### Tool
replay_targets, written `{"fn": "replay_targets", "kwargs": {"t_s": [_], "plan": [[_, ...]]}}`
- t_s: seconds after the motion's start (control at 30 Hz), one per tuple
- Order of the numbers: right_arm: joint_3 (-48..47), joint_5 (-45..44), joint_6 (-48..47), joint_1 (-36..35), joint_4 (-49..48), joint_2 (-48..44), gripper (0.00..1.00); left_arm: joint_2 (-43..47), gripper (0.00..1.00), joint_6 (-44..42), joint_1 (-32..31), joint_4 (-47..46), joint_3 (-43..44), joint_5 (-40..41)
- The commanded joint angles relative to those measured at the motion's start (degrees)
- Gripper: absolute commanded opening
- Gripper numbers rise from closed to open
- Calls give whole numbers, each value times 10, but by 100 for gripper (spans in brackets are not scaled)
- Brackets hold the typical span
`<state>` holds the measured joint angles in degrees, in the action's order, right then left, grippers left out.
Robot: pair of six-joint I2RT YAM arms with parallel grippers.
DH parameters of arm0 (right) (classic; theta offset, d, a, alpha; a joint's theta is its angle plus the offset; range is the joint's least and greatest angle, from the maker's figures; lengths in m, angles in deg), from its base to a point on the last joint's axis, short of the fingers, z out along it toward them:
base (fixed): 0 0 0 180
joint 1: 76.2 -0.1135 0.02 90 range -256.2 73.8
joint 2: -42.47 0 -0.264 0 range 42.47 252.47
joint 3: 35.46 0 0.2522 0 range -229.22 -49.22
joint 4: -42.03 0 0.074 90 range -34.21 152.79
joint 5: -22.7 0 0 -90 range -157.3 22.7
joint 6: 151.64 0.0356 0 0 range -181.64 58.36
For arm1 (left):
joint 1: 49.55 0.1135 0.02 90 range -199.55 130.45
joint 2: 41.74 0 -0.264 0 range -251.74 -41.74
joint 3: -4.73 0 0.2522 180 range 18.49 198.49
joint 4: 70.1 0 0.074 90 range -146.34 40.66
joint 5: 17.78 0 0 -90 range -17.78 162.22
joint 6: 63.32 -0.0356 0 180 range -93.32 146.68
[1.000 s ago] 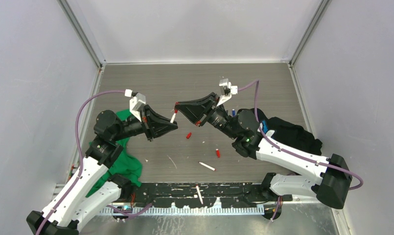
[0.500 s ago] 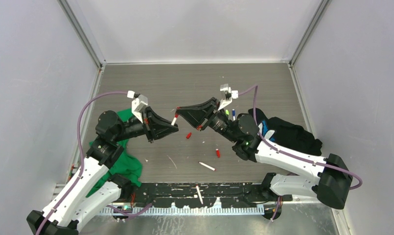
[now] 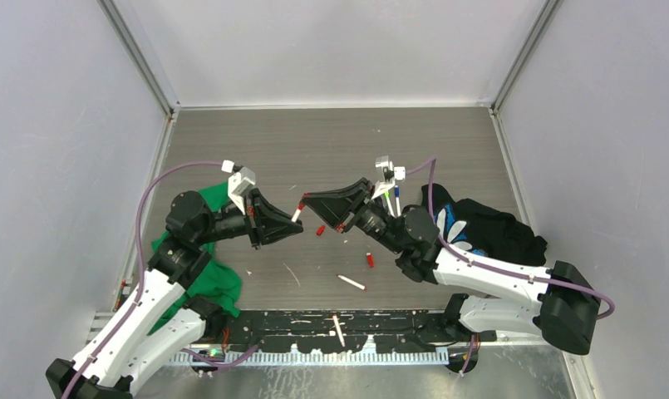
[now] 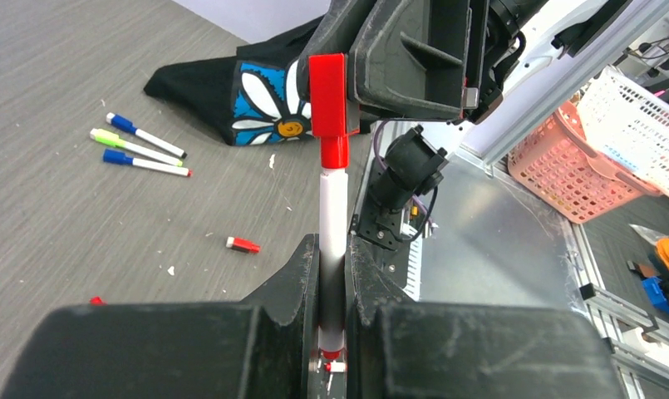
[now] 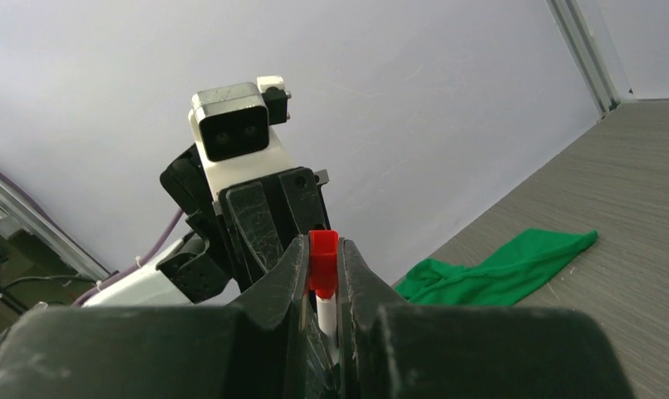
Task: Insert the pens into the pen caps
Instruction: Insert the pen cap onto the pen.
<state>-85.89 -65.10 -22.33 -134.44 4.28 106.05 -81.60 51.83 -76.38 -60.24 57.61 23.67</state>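
My left gripper [image 4: 333,249] is shut on a white pen [image 4: 332,216] that stands up out of its jaws. The pen's red front end meets the mouth of a red pen cap [image 4: 327,83]. My right gripper [image 5: 322,249] is shut on that cap [image 5: 323,258], and the white barrel [image 5: 325,314] shows just below it. From above, both grippers meet tip to tip over the table's middle, pen [image 3: 297,214] against cap [image 3: 302,202]. Two loose red caps [image 3: 320,230] [image 3: 370,260] and a bare white pen [image 3: 351,283] lie on the table.
Capped blue and green pens [image 4: 144,135] lie beside a black flowered cloth [image 3: 489,229] on the right. A green cloth [image 3: 206,274] lies under the left arm. One more pen [image 3: 337,329] rests on the front rail. A pink basket [image 4: 580,158] stands off the table.
Both grippers have drifted together toward the near edge, and the pen's tip has closed up against the cap. Both grips are unchanged.
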Motion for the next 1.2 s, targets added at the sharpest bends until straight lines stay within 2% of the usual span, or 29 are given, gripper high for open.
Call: {"fn": "replay_targets", "kwargs": {"t_s": [0.0,0.43,0.73,0.87,1.0,1.07,1.17], "plan": [[44,95,14,-24,118,-4,1,10,0,9,7,-92,19,47],[121,135,52,-66,140,5,1,-11,0,34,7,-132,15,6],[136,151,69,-131,201,46,1,-13,0,33,7,-132,15,7],[140,150,74,-160,249,58,1,-7,0,23,7,-120,15,21],[142,139,68,-166,293,26,1,-7,0,15,7,-111,16,25],[123,113,50,-166,334,-2,1,-12,0,10,7,-108,19,15],[51,28,-8,-166,452,-33,1,-19,0,2,7,-101,23,10]]}}
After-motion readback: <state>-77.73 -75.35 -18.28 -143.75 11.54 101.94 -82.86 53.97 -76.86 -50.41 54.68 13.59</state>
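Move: The left hand already grips the white pen; the red cap on its upper end is about 5 cm above that hand, 3 cm ahead and 2 cm right. From the right hand, which holds this cap, the pen's middle is roughly 3 cm below, 2 cm back and 1 cm left. On the table some 28 cm below the left hand, a loose red cap lies about 12 cm ahead and 5 cm right; a second cap is 3 cm ahead and 20 cm right. Down and back together, the two hands carry the already joined pen and cap: the left sinks about 5 cm and draws back 4, the right sinks some 7 cm and draws back 3.5, closing down towards the pen. The left wrist rolls about 15 degrees, its top leaning forward, and swings a little clockwise; the right rolls about 10 degrees the same way. Both grips stay shut. ##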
